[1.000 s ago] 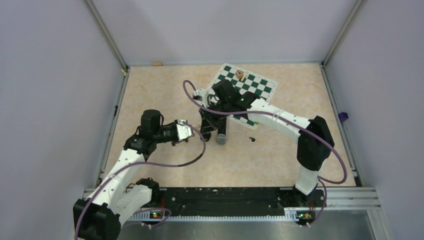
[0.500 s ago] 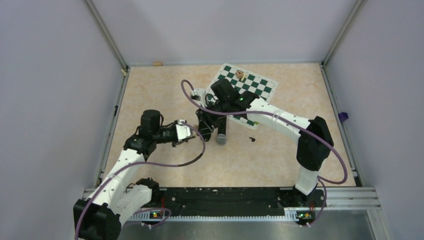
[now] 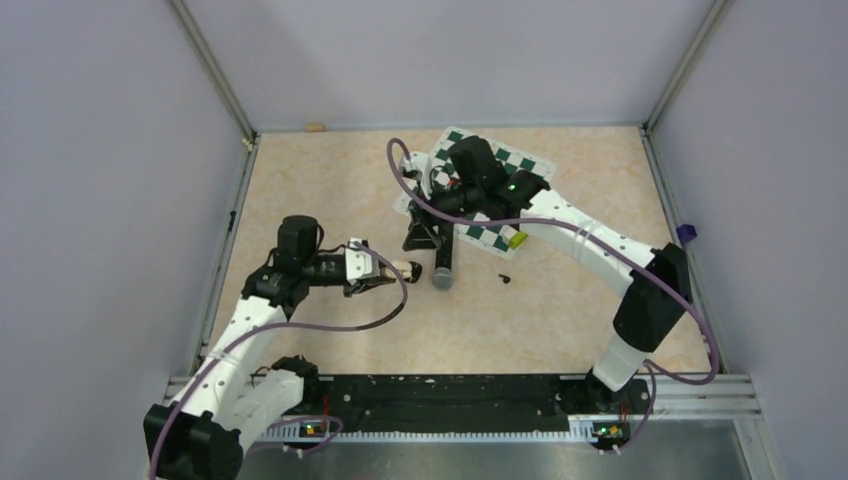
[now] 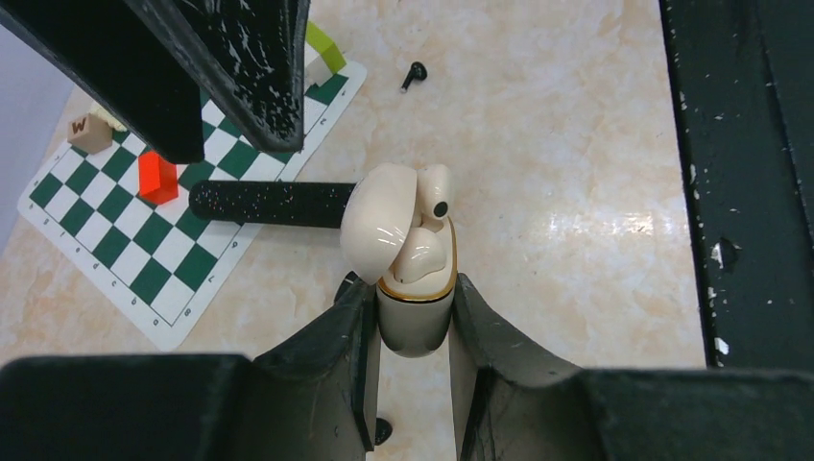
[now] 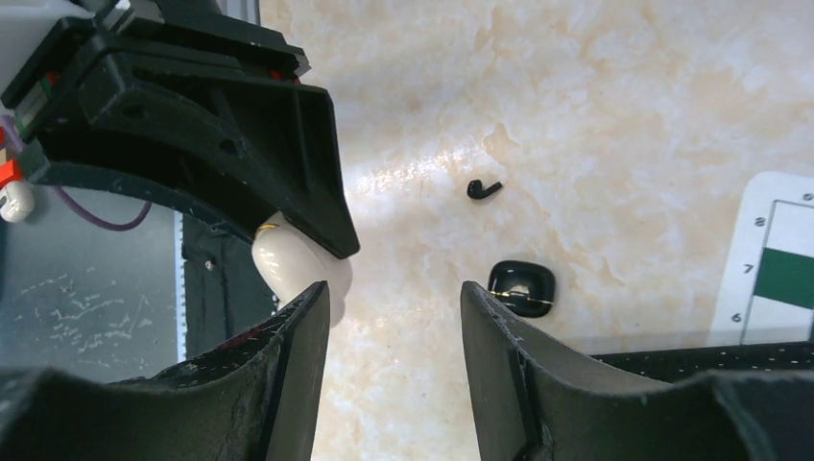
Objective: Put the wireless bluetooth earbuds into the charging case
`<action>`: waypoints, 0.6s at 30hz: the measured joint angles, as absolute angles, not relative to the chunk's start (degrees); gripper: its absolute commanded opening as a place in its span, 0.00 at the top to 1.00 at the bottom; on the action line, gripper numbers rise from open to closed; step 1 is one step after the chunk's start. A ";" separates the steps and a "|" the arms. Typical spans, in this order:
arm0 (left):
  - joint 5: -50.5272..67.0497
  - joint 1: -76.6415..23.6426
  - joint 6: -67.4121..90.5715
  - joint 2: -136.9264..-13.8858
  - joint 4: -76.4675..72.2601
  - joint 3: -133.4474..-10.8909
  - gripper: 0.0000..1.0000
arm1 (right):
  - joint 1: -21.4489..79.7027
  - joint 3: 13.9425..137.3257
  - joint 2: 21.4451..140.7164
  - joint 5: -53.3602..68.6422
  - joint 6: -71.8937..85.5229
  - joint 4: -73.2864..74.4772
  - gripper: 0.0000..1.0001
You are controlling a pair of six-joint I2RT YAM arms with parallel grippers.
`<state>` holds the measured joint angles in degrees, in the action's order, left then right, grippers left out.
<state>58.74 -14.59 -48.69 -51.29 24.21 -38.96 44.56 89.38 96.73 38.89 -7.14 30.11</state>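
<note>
My left gripper [image 4: 413,317] [image 3: 388,272] is shut on the base of an off-white charging case [image 4: 415,312] [image 3: 407,267] with its lid [image 4: 377,226] swung open. One off-white earbud [image 4: 423,255] sits in the case. A second off-white earbud [image 4: 434,190] stands beside it with its stem sticking up. My right gripper [image 5: 394,307] [image 3: 420,236] is open and empty, just beyond the case [image 5: 288,264]. A black earbud [image 4: 414,74] [image 5: 483,188] [image 3: 504,279] lies loose on the table.
A black microphone [image 4: 269,204] [image 3: 442,270] lies just past the case. A small shut black case [image 5: 521,285] rests on the table. The chessboard mat [image 3: 520,175] carries a red piece [image 4: 156,177], a wooden letter block [image 4: 89,132] and a yellow-green block [image 3: 516,239].
My right gripper has opened and drawn back from the case toward the chessboard. My left gripper has kept its hold on the case and risen slightly.
</note>
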 measured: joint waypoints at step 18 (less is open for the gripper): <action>74.74 -13.80 -37.52 -57.39 28.47 -54.54 1.00 | 41.45 80.47 78.00 51.18 -28.38 25.65 0.44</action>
<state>74.74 -13.80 -37.52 -57.39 28.47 -54.54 41.45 80.47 78.00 51.18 -28.38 25.65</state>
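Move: Up in the air, the charging case sits in the left fingers, its middle about 2 cm right of that hand and 1 cm below it; the black case lies on the table 15 cm under that hand, 2 cm ahead and 3 cm right. From the empty right hand the charging case is some 5 cm back, 4 cm left and 6 cm down. About 20 cm below the right hand are the black case, 1 cm back and 3 cm left, and the microphone, 3 cm ahead and 3 cm right. Lifting together, both hands rise about 9 cm. The left keeps its pinch on the charging case and tips its fingers up slightly, while the open right hand also draws back and to its right, about 5 cm each way, rolling and levelling some 30 degrees so its fingers line up with the case without touching it. ##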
